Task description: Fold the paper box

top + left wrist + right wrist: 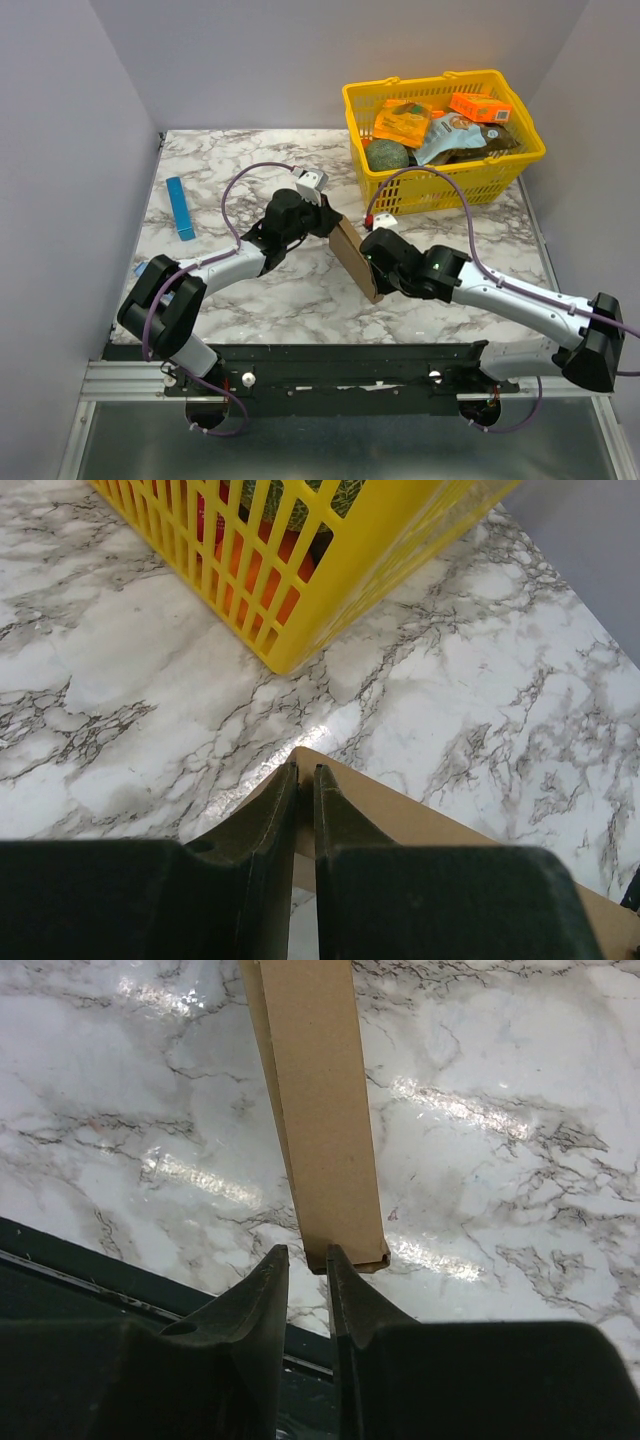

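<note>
The paper box (352,255) is a flat brown cardboard piece held tilted above the marble table between both arms. My left gripper (335,225) pinches its upper end. In the left wrist view the left gripper (305,770) is shut on the cardboard (450,825), whose corner pokes out beyond the tips. My right gripper (372,268) is at the lower end. In the right wrist view the right gripper (306,1252) stands slightly apart, and the narrow end of the box (320,1110) reaches just to the tips. A sliver of space shows beside the left finger (270,1280).
A yellow basket (445,185) at the back right holds orange printed boxes (481,107) and other groceries, close beyond the left gripper (330,590). A thin blue strip (181,208) lies at the left. The black frame edge (60,1260) runs near the right gripper.
</note>
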{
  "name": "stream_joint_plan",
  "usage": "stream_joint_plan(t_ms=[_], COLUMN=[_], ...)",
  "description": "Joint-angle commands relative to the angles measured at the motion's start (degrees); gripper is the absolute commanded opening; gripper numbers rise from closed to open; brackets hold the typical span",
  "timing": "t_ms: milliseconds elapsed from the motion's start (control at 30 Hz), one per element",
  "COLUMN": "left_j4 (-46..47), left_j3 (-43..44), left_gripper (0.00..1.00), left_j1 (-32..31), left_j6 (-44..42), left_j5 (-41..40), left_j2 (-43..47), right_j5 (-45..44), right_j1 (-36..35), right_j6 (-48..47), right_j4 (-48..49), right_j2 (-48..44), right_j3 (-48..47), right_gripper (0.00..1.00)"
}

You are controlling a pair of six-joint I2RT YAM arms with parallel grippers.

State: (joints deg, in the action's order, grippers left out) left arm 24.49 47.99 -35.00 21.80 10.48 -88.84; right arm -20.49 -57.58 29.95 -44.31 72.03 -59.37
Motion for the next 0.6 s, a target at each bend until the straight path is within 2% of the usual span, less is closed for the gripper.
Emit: stream_joint_plan(t_ms=[0, 33, 133, 167, 233, 267, 433, 467, 567], left_j4=[-13.0, -13.0, -12.9, -12.8, -12.5, -12.5, -11.9, -12.0, -12.0], left_j3=[-2.4, -2.4, -2.6, -2.7, -3.0, -3.2, -3.7, -3.7, -4.0], left_gripper=[0.18, 0.18, 0.18, 0.18, 0.18, 0.18, 0.17, 0.17, 0.17], left_j1=[-0.4, -0.5, -0.8, -0.9, -0.9, -0.9, -0.9, -0.9, -0.9], left_j6=[-2.4, -2.6, -3.2, -3.3, -3.3, -3.2, -2.5, -2.4, -2.1], left_j5=[-2.2, -2.0, -1.4, -1.3, -1.3, -1.2, -1.0, -1.2, -1.2], left_j2=[-3.4, -3.2, -3.0, -3.0, -2.9, -3.0, -2.9, -3.0, -2.8], right_j5=[2.0, 1.9, 1.2, 0.8, -0.5, -0.9, -4.9, -5.3, -6.8], right_j1=[-0.2, -0.2, -0.2, -0.2, -0.2, -0.2, 0.0, 0.2, 1.2], right_j6=[1.8, 1.7, 0.8, 0.5, -0.9, -1.5, -7.2, -8.2, -11.5], right_j4=[-5.1, -5.5, -6.2, -6.2, -6.0, -5.6, -1.9, -1.2, 1.4], right_j2=[4.0, 3.7, 2.3, 1.9, 1.6, 1.8, 7.0, 7.8, 11.1], right_j3=[1.3, 0.6, -3.5, -4.5, -8.3, -9.3, -14.1, -14.5, -15.1], right_gripper=[0.29, 0.29, 0.40, 0.47, 0.54, 0.62, 0.73, 0.82, 0.93])
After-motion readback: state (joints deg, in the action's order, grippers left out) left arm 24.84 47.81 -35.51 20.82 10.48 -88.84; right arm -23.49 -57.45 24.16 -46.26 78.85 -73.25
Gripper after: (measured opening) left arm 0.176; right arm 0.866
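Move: The right hand is down at the near end of the paper box; the box's middle lies some 8 cm ahead of it, 4 cm to its left and 5 cm below. The yellow basket stands about 32 cm ahead and 17 cm to the right of that hand. From the left hand, still pinching the far end, the box's middle is about 8 cm back, 4 cm to the right and 5 cm below. Right hand lifts off the box's near end about 5 cm, opening wide, then swings forward-left over the box. ##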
